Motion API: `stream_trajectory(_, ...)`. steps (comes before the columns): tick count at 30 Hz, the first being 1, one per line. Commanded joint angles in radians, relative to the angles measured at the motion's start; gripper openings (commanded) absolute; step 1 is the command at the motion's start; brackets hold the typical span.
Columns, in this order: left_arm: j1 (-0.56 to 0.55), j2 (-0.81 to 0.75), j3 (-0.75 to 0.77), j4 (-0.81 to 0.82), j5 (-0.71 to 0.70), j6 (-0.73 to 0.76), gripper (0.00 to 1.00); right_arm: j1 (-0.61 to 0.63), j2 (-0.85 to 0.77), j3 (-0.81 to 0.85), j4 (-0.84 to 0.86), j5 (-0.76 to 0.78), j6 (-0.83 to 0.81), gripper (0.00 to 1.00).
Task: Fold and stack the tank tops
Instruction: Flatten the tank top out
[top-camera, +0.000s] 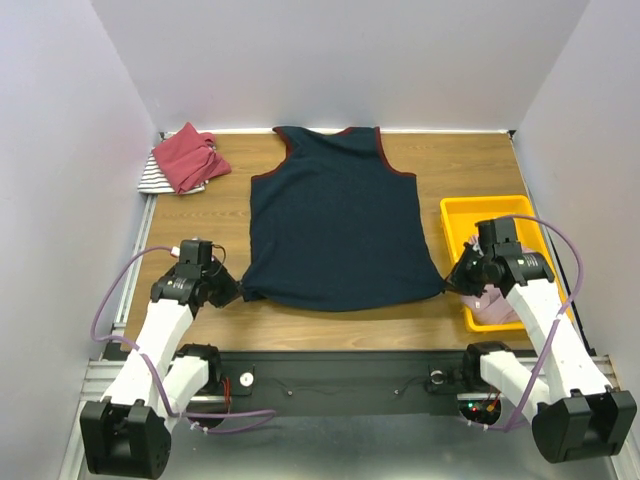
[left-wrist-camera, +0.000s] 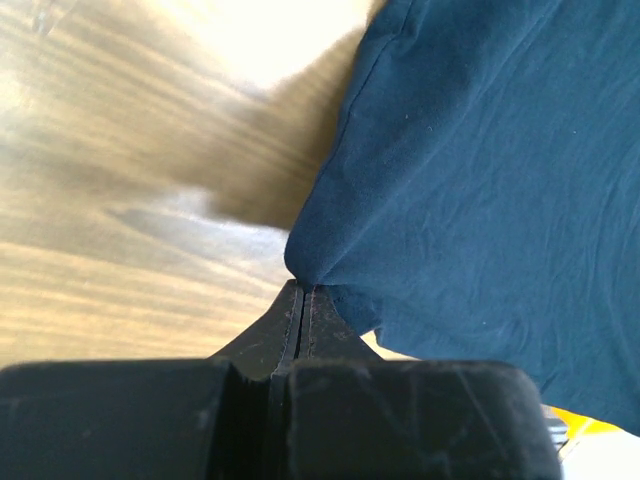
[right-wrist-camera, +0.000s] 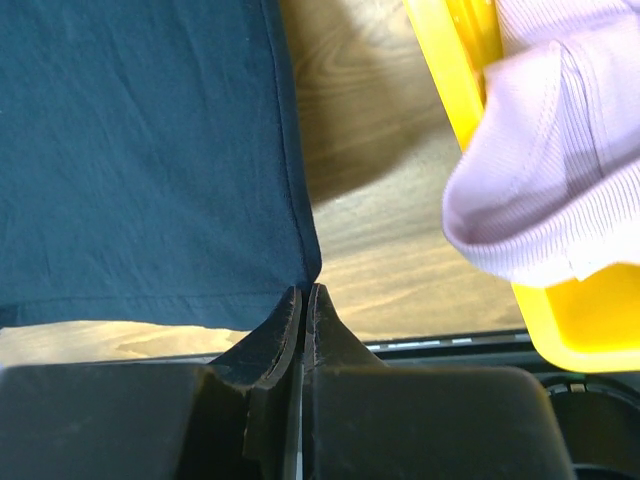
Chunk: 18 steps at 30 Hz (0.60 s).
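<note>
A navy tank top (top-camera: 335, 220) with maroon trim lies spread flat on the wooden table, neck toward the back wall. My left gripper (top-camera: 240, 293) is shut on its near left hem corner (left-wrist-camera: 303, 262). My right gripper (top-camera: 447, 283) is shut on the near right hem corner (right-wrist-camera: 308, 268). A red tank top (top-camera: 188, 156) lies crumpled on a black-white striped one (top-camera: 153, 178) at the back left. A pale pink tank top (right-wrist-camera: 545, 160) (top-camera: 497, 312) hangs over the edge of the yellow tray (top-camera: 463, 214); the top view shows it under my right arm.
The yellow tray stands at the right edge of the table, beside the navy top. White walls close in the left, right and back sides. A black rail (top-camera: 340, 375) runs along the near table edge between the arm bases.
</note>
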Motion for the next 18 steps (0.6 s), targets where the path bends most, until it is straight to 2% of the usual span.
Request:
stream_trajectory(1, -0.002, -0.025, 0.079, -0.089, -0.013, 0.053, 0.09, 0.008, -0.023, 0.032, -0.062, 0.033, -0.017, 0.02)
stream_trajectory(3, -0.002, -0.018, 0.096, -0.101, -0.015, 0.076, 0.17, 0.007, -0.022, 0.045, -0.07, 0.037, -0.019, 0.14)
stream_trajectory(4, -0.002, -0.021, 0.101, -0.104, -0.018, 0.079, 0.25, 0.008, -0.02, 0.06, -0.07, 0.04, -0.022, 0.17)
stream_trajectory(6, -0.002, -0.028, 0.115, -0.106, -0.012, 0.082, 0.29, 0.008, -0.019, 0.075, -0.071, 0.039, -0.026, 0.26)
stream_trajectory(7, -0.002, -0.029, 0.122, -0.106, -0.004, 0.082, 0.32, 0.007, -0.017, 0.084, -0.071, 0.037, -0.026, 0.37)
stream_trajectory(8, -0.002, -0.028, 0.141, -0.106, 0.01, 0.095, 0.37, 0.008, -0.014, 0.103, -0.068, 0.034, -0.034, 0.43)
stream_trajectory(10, -0.002, -0.022, 0.165, -0.107, 0.021, 0.104, 0.4, 0.008, -0.011, 0.121, -0.062, 0.017, -0.055, 0.54)
stream_trajectory(12, -0.002, -0.018, 0.187, -0.098, 0.025, 0.112, 0.4, 0.008, -0.003, 0.144, -0.048, 0.003, -0.068, 0.59)
stream_trajectory(15, -0.002, 0.004, 0.217, -0.052, 0.042, 0.122, 0.41, 0.01, 0.007, 0.134, 0.031, -0.084, -0.06, 0.61)
stream_trajectory(16, -0.002, 0.029, 0.24, -0.017, 0.042, 0.127, 0.41, 0.027, 0.021, 0.118, 0.097, -0.131, -0.034, 0.61)
stream_trajectory(17, -0.002, 0.044, 0.24, -0.017, 0.038, 0.127, 0.41, 0.051, 0.021, 0.118, 0.097, -0.139, -0.016, 0.61)
stream_trajectory(18, -0.002, 0.066, 0.269, 0.027, 0.028, 0.125, 0.41, 0.095, 0.056, 0.105, 0.172, -0.123, 0.01, 0.61)
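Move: Both hands still pinch the raised hem of the tank top, one at each bottom corner. The left corner's landing spot is about 7 cm below and 1 cm behind the left hand; the body's middle is some 21 cm ahead and 20 right of that hand. The right corner's spot is about 9 cm below and 2 behind the right hand. From the right hand, the yellow bin is roughly 10 ahead and 13 right, its pink garment 3 ahead and 11 right. Up and away from the hem go both hands, fingers opening to let go of the two corners. The left rises about 6 cm with a little forward reach; the right first eases back about 1 cm as it opens wider, then climbs some 4 cm, going forward and slightly left. Each wrist lifts its fingertips a few degrees forward. ##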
